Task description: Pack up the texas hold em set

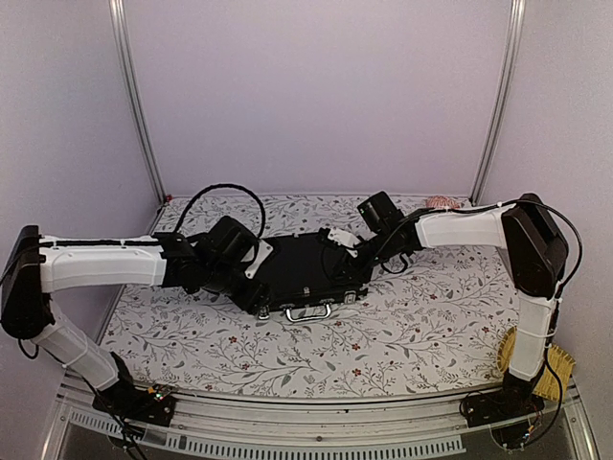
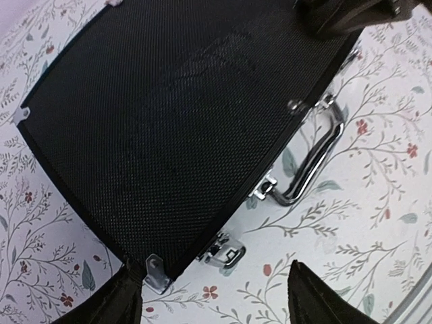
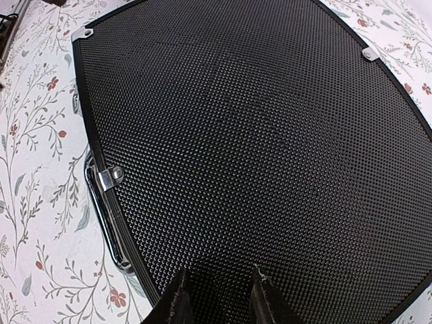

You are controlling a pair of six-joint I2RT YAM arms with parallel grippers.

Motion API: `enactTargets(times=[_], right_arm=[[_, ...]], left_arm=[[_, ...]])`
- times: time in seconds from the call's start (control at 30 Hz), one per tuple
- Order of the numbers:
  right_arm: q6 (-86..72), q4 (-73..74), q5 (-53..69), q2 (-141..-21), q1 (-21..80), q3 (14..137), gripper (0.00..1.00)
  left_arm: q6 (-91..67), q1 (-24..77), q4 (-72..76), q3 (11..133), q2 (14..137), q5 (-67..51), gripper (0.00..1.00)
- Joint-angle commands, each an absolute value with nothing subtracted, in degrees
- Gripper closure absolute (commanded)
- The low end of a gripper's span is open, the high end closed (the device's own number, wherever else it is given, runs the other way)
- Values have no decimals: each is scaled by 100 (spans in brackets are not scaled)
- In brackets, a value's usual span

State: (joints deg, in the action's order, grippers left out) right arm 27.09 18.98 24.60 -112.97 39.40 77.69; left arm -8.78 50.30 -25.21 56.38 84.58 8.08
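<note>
The black briefcase (image 1: 297,268) of the texas hold em set lies shut on the flowered cloth, its silver handle (image 1: 308,312) facing the near edge. My left gripper (image 1: 257,299) hovers at the case's front left corner. In the left wrist view the left gripper (image 2: 212,273) is open wide, straddling bare cloth just beside a silver latch (image 2: 226,253), with the handle (image 2: 317,158) further along. My right gripper (image 1: 347,251) sits over the lid from the right. In the right wrist view the right gripper (image 3: 221,273) shows a narrow gap above the dotted lid (image 3: 256,135), holding nothing. Chips, dice and cards are out of view.
A pink ridged shell-like object (image 1: 441,202) rests at the back right of the table. A woven yellow straw item (image 1: 551,369) hangs off the front right by the right arm's base. Metal frame posts (image 1: 139,105) rise at the back corners.
</note>
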Motion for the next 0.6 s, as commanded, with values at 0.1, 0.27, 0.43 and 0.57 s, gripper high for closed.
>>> enactTargets(times=[0.1, 0.27, 0.43, 0.57], right_arm=[[2760, 2285, 2580, -11598, 3974, 7691, 68], [2758, 2313, 2627, -11624, 3974, 7706, 67], [2759, 2333, 2636, -11654, 3973, 7716, 66], [2766, 2346, 2649, -11678, 3978, 7724, 66]], left_arm=[[-41, 4878, -2347, 5232, 8829, 1100, 25], [599, 4892, -1986, 5133, 8908, 1013, 29], [1004, 4920, -1894, 5204, 9147, 938, 30], [1381, 5040, -1962, 5280, 9419, 1279, 30]])
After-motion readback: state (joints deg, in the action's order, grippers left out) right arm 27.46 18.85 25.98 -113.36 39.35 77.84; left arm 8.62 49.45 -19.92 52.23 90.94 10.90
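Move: Just below the open left fingers is the case's left latch, about 7 cm down, 2 cm ahead and 1 cm to the right. The corner cap is roughly 3 cm ahead and 3 cm to the left, some 5 cm down. The handle's middle sits about 10 cm to the right and 1 cm ahead, some 8 cm down. From the right hand, the left latch is some 18 cm left, 7 cm back and 3 cm lower. Sinking about 5 cm towards the left latch, the left hand drifts some 2 cm left at first, then edges back to the right. The wrist rolls its left side up and turns clockwise, some 10 to 15 degrees each; the fingers stay wide, one over the lid's corner, the other in front of the latch. The right hand stays at the lid's front right part. ##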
